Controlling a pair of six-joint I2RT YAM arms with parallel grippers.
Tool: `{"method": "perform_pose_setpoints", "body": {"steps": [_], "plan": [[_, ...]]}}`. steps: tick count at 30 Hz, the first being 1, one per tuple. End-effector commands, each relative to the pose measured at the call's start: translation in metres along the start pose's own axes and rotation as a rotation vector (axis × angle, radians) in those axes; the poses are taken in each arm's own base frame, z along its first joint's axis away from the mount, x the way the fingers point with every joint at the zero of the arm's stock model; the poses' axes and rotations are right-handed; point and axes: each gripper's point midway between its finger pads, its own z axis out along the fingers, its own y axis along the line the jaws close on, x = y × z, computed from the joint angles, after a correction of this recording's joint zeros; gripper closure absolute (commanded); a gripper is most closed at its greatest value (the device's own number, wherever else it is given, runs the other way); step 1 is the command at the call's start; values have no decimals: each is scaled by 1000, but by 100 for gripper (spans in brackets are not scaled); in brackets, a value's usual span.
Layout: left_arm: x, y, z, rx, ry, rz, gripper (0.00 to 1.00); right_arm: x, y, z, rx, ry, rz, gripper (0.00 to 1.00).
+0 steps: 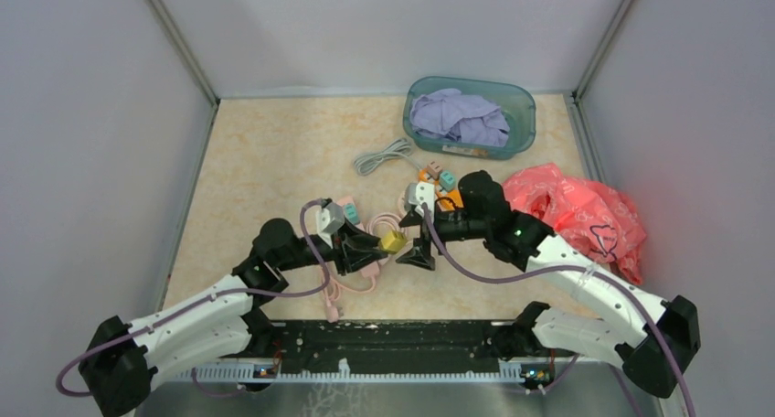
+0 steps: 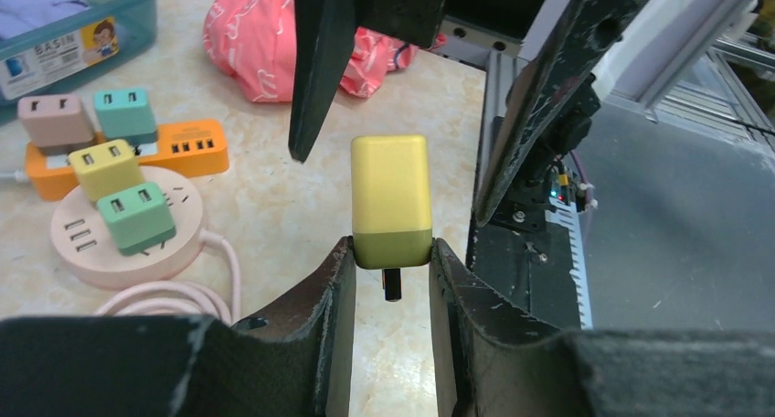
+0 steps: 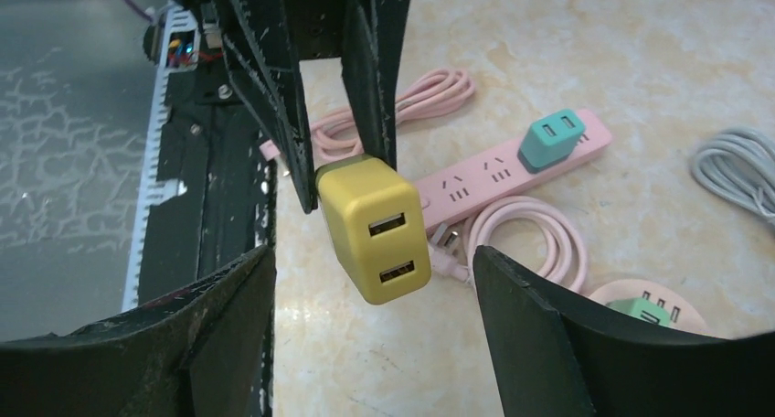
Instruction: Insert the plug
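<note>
A yellow plug [image 2: 390, 193] with two USB ports on its face [image 3: 375, 229] hangs above the table, near the front middle [image 1: 394, 241]. My left gripper [image 2: 391, 252] is shut on its lower end, and a dark prong [image 2: 393, 284] sticks out between the fingers. My right gripper [image 3: 373, 252] faces it from the other side, open. Its fingers [image 2: 315, 79] stand wide on either side of the plug without touching it. A pink power strip [image 3: 493, 175] lies behind. An orange strip [image 2: 183, 147] and a round pink socket [image 2: 82, 243] hold several small plugs.
A teal bin [image 1: 521, 106] with purple cloth stands at the back. A red plastic bag [image 1: 585, 211] lies on the right and a grey coiled cable [image 1: 384, 154] in the middle. A pink cable [image 3: 539, 229] coils beside the strip. The black base rail [image 1: 393, 339] runs along the near edge.
</note>
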Motion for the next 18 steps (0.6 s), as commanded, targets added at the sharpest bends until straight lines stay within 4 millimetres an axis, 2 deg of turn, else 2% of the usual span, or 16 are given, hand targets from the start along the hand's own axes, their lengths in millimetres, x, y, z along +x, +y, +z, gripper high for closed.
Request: {"method": "perform_pose_setpoints", "body": {"steps": [1,10,18], "plan": [[-18,-21,1,129,-23,79,100,-21,13,-2,-119,-41,-97,23],[-12,-23,1,151,0,84,100,-19,17,1,-176,-18,-88,36],[-10,-24,1,156,10,84,100,-20,21,3,-205,-15,-82,52]]}}
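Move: The yellow plug, already pinched by the left gripper, sits at that hand's fingertips, about 2 cm to its right and level with it. From the open right gripper it lies roughly 3 cm to the left, level. Some 15 cm below the right hand are the pink coil, 4 cm ahead and 5 cm left, the round socket, 7 cm ahead and 1 cm right, and the teal plug, 6 cm ahead and 12 cm left. Close the right gripper to about half open with its fingers either side of the yellow plug, without squeezing yet. Meanwhile draw it back about 2 cm and down 1 cm, turning some 10 degrees counter-clockwise to line up. Keep the plug pinched in the left gripper and take it back about 2 cm alongside, swinging slightly clockwise. ##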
